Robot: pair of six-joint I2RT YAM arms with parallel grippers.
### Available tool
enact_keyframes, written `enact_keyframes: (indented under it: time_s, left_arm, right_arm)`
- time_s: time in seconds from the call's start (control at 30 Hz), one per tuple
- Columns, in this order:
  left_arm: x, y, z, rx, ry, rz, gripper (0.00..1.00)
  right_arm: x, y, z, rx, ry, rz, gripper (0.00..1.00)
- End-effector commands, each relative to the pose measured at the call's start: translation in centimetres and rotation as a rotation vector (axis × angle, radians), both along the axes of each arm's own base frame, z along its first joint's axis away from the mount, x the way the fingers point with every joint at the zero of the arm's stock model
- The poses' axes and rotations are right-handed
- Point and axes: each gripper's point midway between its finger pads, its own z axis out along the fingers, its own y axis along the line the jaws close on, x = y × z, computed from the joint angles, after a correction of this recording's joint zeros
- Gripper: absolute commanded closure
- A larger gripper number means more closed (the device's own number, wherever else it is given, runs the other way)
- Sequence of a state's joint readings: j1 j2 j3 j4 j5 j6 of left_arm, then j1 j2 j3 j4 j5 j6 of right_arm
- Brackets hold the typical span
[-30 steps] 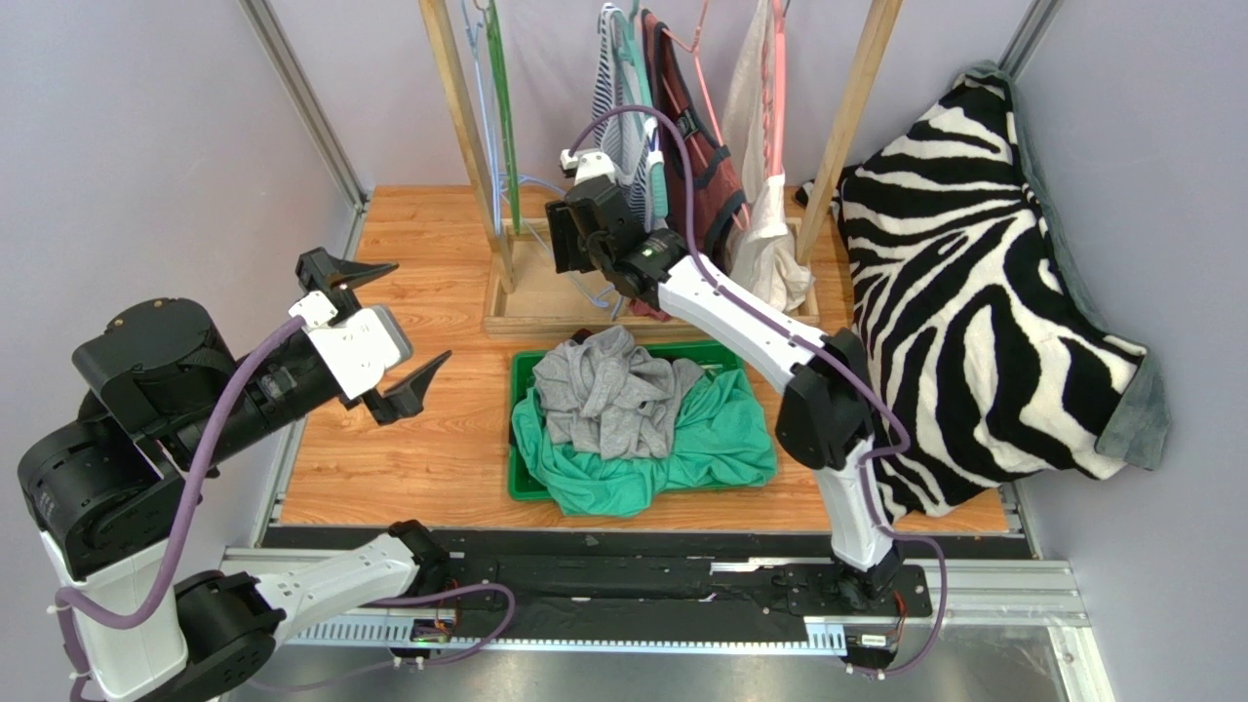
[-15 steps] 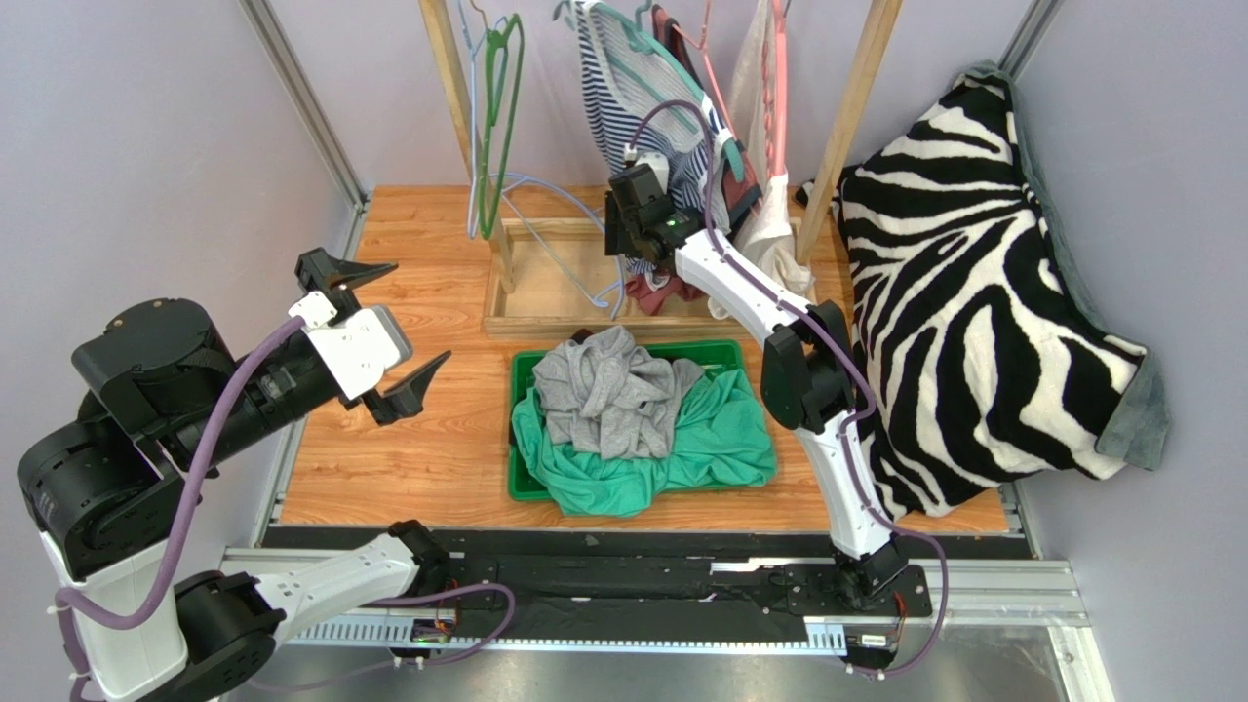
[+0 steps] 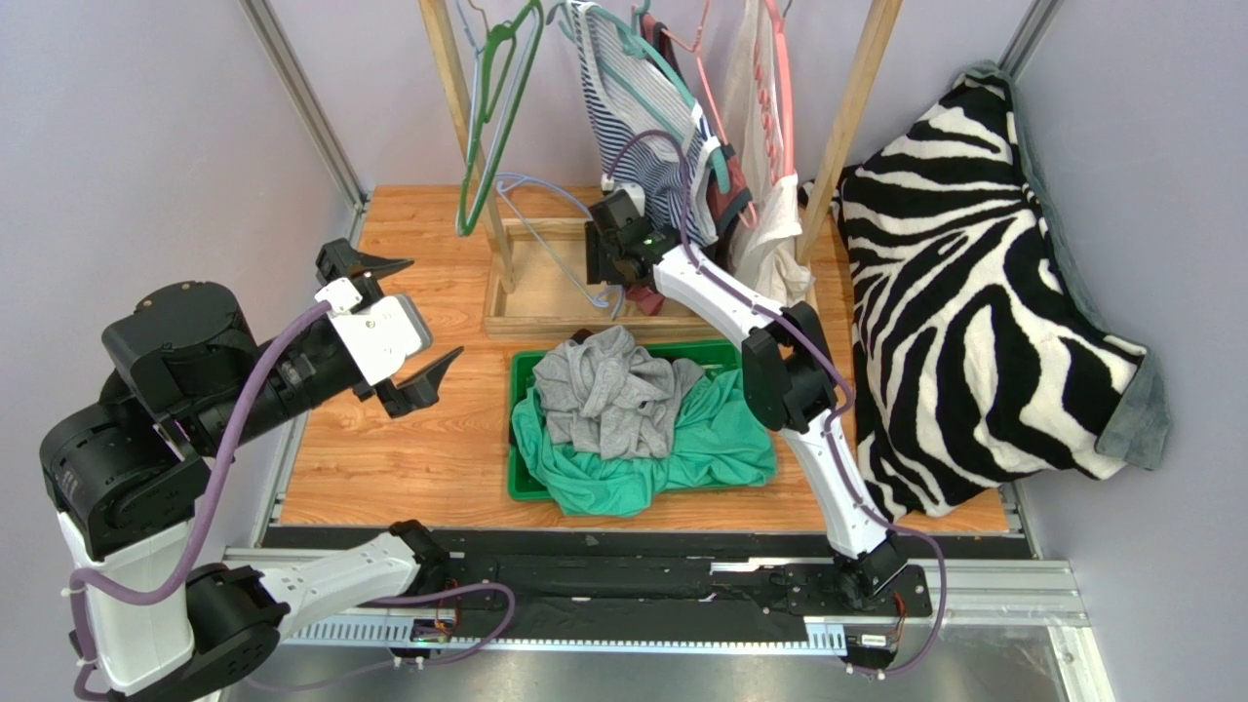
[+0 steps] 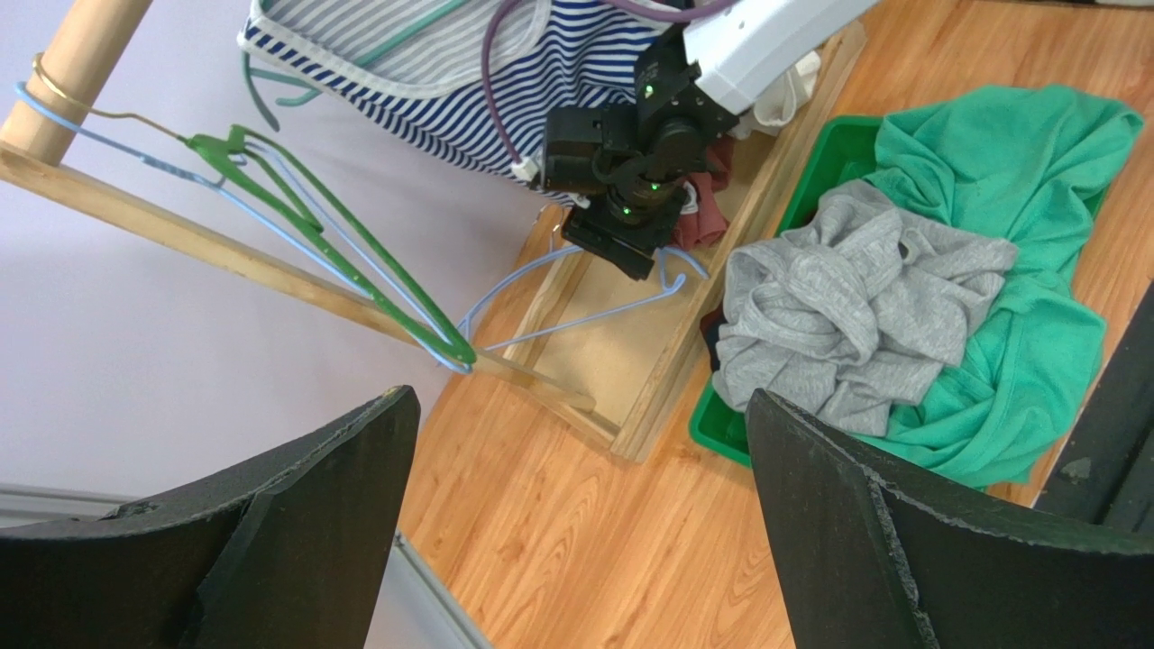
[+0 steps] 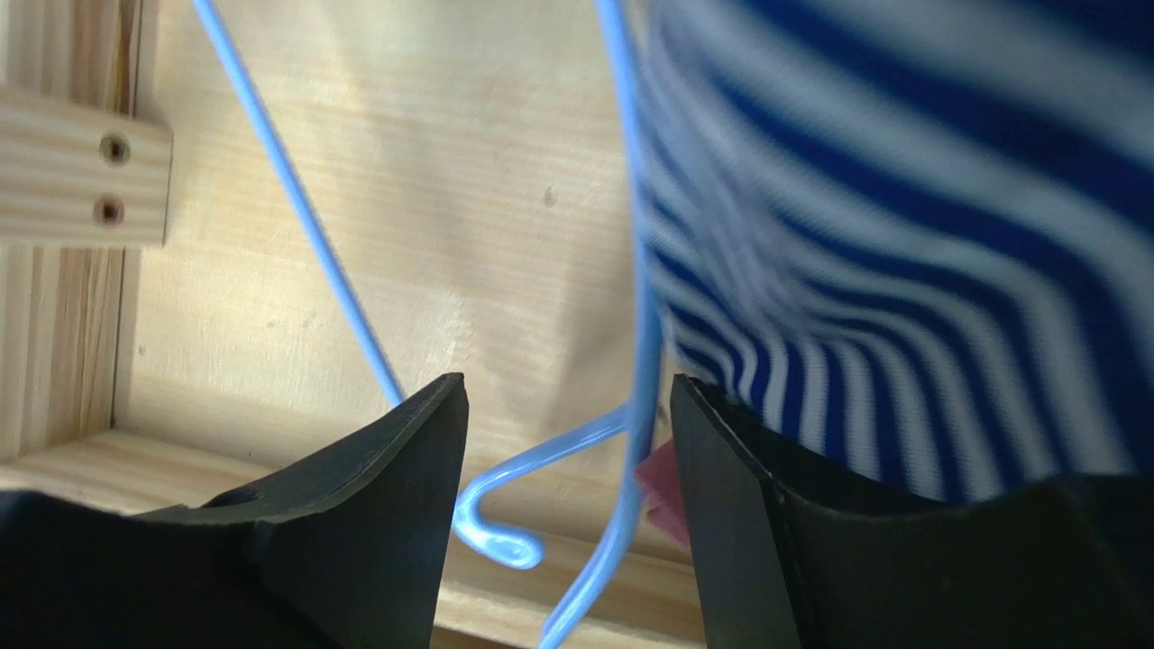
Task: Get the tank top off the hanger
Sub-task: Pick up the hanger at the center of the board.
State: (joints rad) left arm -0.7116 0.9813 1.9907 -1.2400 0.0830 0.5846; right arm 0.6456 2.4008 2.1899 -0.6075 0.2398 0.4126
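The blue-and-white striped tank top (image 3: pixel 640 117) hangs on a teal hanger (image 3: pixel 689 110) from the wooden rack at the back. My right gripper (image 3: pixel 617 258) sits at its lower hem. In the right wrist view that gripper (image 5: pixel 569 392) is open, and a light blue hanger wire (image 5: pixel 634 338) runs through the gap untouched. Striped fabric (image 5: pixel 921 271) lies against the outside of the right finger. My left gripper (image 3: pixel 425 310) hovers wide open over the left of the table, holding nothing (image 4: pixel 580 399).
A green hanger (image 3: pixel 495 117) hangs tilted on the rack's left, and a loose light blue hanger (image 3: pixel 550 234) lies in the rack's wooden base (image 3: pixel 542 307). A green bin (image 3: pixel 520 373) holds a grey garment (image 3: pixel 608 395) and a green one (image 3: pixel 718 439). A zebra blanket (image 3: pixel 982 293) fills the right.
The right gripper moved right along the rack, then down to the striped top's hem. The top has swung broadside, and the green hanger has tilted. The left arm shifted slightly right.
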Motion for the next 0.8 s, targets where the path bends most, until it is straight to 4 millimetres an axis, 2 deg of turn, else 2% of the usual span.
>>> enact_keyframes:
  time_s: [0.0,0.1,0.3,0.57,0.67,0.7,0.77]
  left_arm:
    - [-0.3,-0.1,0.6,-0.023,-0.004,-0.011,0.01]
    - [-0.4,0.0,0.7,-0.025,-0.008,-0.009,0.01]
    - [-0.5,0.0,0.7,-0.027,-0.009,-0.011,0.01]
    - [-0.6,-0.2,0.9,-0.033,-0.007,-0.027,0.01]
    - [-0.7,-0.2,1.0,-0.037,-0.007,-0.03,0.01]
    - [-0.8,-0.2,1.0,-0.038,-0.008,-0.031,0.01]
    - [-0.9,-0.2,1.1,-0.042,-0.009,-0.037,0.01]
  right_arm:
    - [-0.1,0.9,1.8,-0.004,-0.056,0.019,0.39]
    - [0.6,0.5,1.6,0.011,-0.029,-0.005,0.39]
    - [0.0,-0.4,-0.9,-0.025,0.023,-0.035,0.45]
    - [-1.6,-0.1,-3.1,-0.037,0.074,-0.014,0.51]
    - [-2.1,0.3,-3.7,-0.027,0.094,0.001,0.61]
    - [-2.2,0.3,-4.0,-0.026,0.099,0.003,0.71]
    - [-2.7,0.5,-4.2,-0.033,0.103,0.014,0.8]
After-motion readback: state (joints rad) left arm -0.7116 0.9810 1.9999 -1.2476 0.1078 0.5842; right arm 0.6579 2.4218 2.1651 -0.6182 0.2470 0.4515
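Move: The hanger's bar, near its right end on the wooden board, is about 3 cm below the right hand and 1 cm back. A scrap of red cloth lies some 4 cm right and 3 cm below, the striped tank top hangs 6 cm right, 4 cm ahead and 14 cm above, and the grey shirt lies 17 cm back, 2 cm right and 4 cm down. From the left hand the hanger is roughly 34 cm ahead, 16 cm right and 42 cm below. The right hand sinks about 2 cm, easing 1 cm back, and shuts its fingertips onto the blue hanger's bar. ##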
